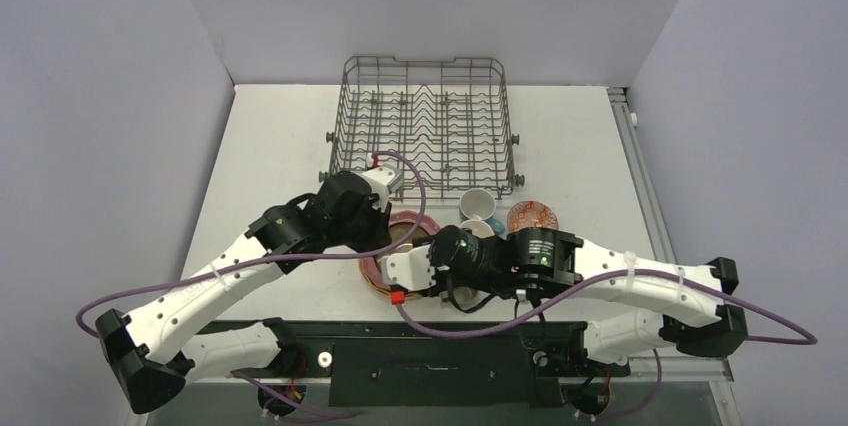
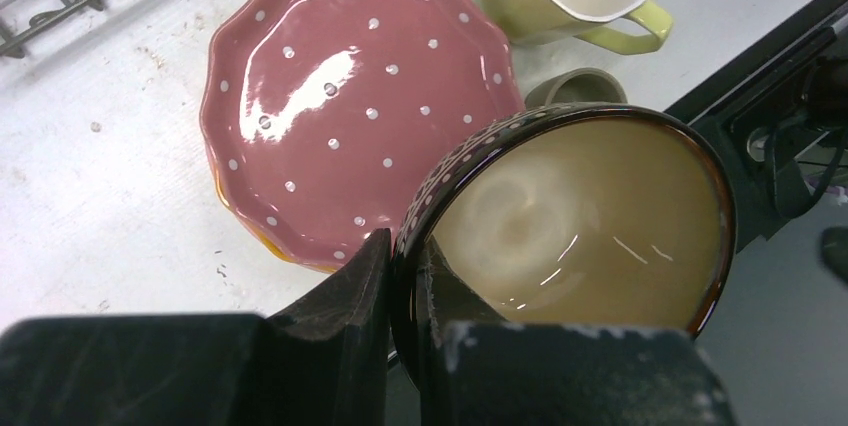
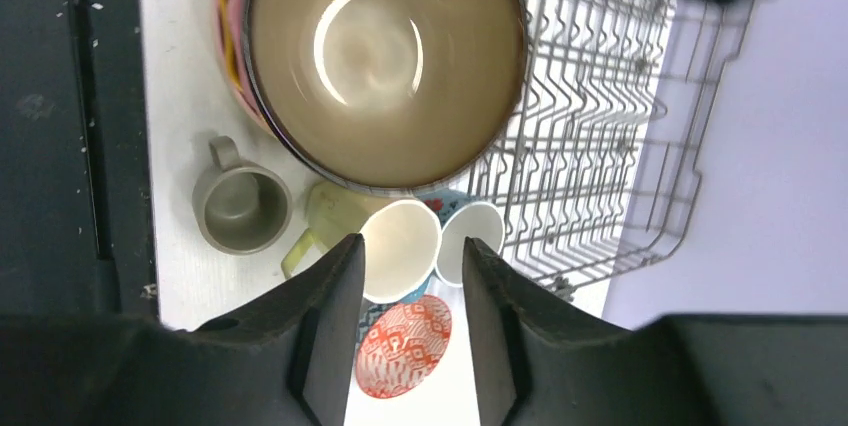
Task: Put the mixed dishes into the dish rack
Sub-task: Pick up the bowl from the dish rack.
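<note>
My left gripper (image 2: pixel 405 246) is shut on the rim of the dark brown bowl (image 2: pixel 580 216), one finger outside and one inside its tan interior. The bowl hangs tilted over a stack of scalloped plates topped by the pink dotted plate (image 2: pixel 350 106). My right gripper (image 3: pixel 413 256) is open with nothing between its fingers. It hovers above the yellow mug (image 3: pixel 400 246) and blue mug (image 3: pixel 470 236), and the same brown bowl (image 3: pixel 385 56) lies further ahead of it. The grey-olive mug (image 3: pixel 240 208) and red-patterned bowl (image 3: pixel 405 346) stand nearby. The wire dish rack (image 1: pixel 425 126) stands at the back of the table.
Both arms crowd together over the dishes near the front edge of the white table (image 1: pixel 270 146). A black rail (image 3: pixel 60 146) runs along that edge. Grey walls close in the table on the left, right and back.
</note>
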{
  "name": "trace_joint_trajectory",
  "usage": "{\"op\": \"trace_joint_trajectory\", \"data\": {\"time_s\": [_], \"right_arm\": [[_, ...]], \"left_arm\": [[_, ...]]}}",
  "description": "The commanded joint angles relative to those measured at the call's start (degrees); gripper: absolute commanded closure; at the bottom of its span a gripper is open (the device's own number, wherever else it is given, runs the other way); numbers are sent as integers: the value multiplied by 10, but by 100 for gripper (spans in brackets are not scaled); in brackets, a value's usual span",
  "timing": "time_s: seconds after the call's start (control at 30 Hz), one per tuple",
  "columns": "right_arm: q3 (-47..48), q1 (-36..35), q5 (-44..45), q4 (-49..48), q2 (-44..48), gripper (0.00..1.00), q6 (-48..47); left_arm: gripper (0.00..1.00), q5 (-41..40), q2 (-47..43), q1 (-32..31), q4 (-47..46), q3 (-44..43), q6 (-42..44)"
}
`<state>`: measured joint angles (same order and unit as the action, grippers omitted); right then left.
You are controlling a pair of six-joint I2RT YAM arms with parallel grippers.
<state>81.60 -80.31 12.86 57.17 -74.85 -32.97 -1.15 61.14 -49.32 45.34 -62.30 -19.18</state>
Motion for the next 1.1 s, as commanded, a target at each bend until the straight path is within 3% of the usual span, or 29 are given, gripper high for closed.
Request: {"op": "trace_joint_trajectory", "data": {"time_s": [0.0,0.3,0.57,0.8,0.97,1.07], "right_arm": [[-32,33,28,-67,58,61,63],[-127,113,74,-187,157,58,202],[-172,198,39,-221,191,57,305],[-241,222,66,-319,231,45,431],[-248,225,61,-349,238,44,493],[-278,226,53,-387,258,35,546]], "left_arm": [[100,19,-15,28,-53,3,-6],[100,108,-44,97,-122,42,-20],[100,154,-85,129,-190,83,-61],[100,184,-104,136,-253,114,-95],[100,192,-116,136,-285,129,-119],[100,190,-124,137,-304,138,-129]]}}
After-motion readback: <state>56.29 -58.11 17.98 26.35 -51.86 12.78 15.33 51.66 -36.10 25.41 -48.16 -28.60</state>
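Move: The bowl is already held by its rim in the left fingers, its middle about 6 cm right of the left hand and 2 cm back; the pink plate lies about 4 cm ahead, 4 cm right and 14 cm below that hand. From the empty right hand the bowl is some 8 cm left, 2 cm ahead and 4 cm lower. The yellow mug stands 8 cm ahead of the right hand and 7 cm right, the grey cup 3 cm back and 3 cm right, both some 15 cm down. Draw the empty right gripper away from the bowl, about 9 cm forward and 7 cm right to over the yellow mug, opening it wider while you turn it clockwise and roll its left side up, some 50 degrees each; finish easing slightly left and up. Keep the left pinch on the bowl's rim, shifting a little forward, dipping, then rising as the fingers tip up towards level. ##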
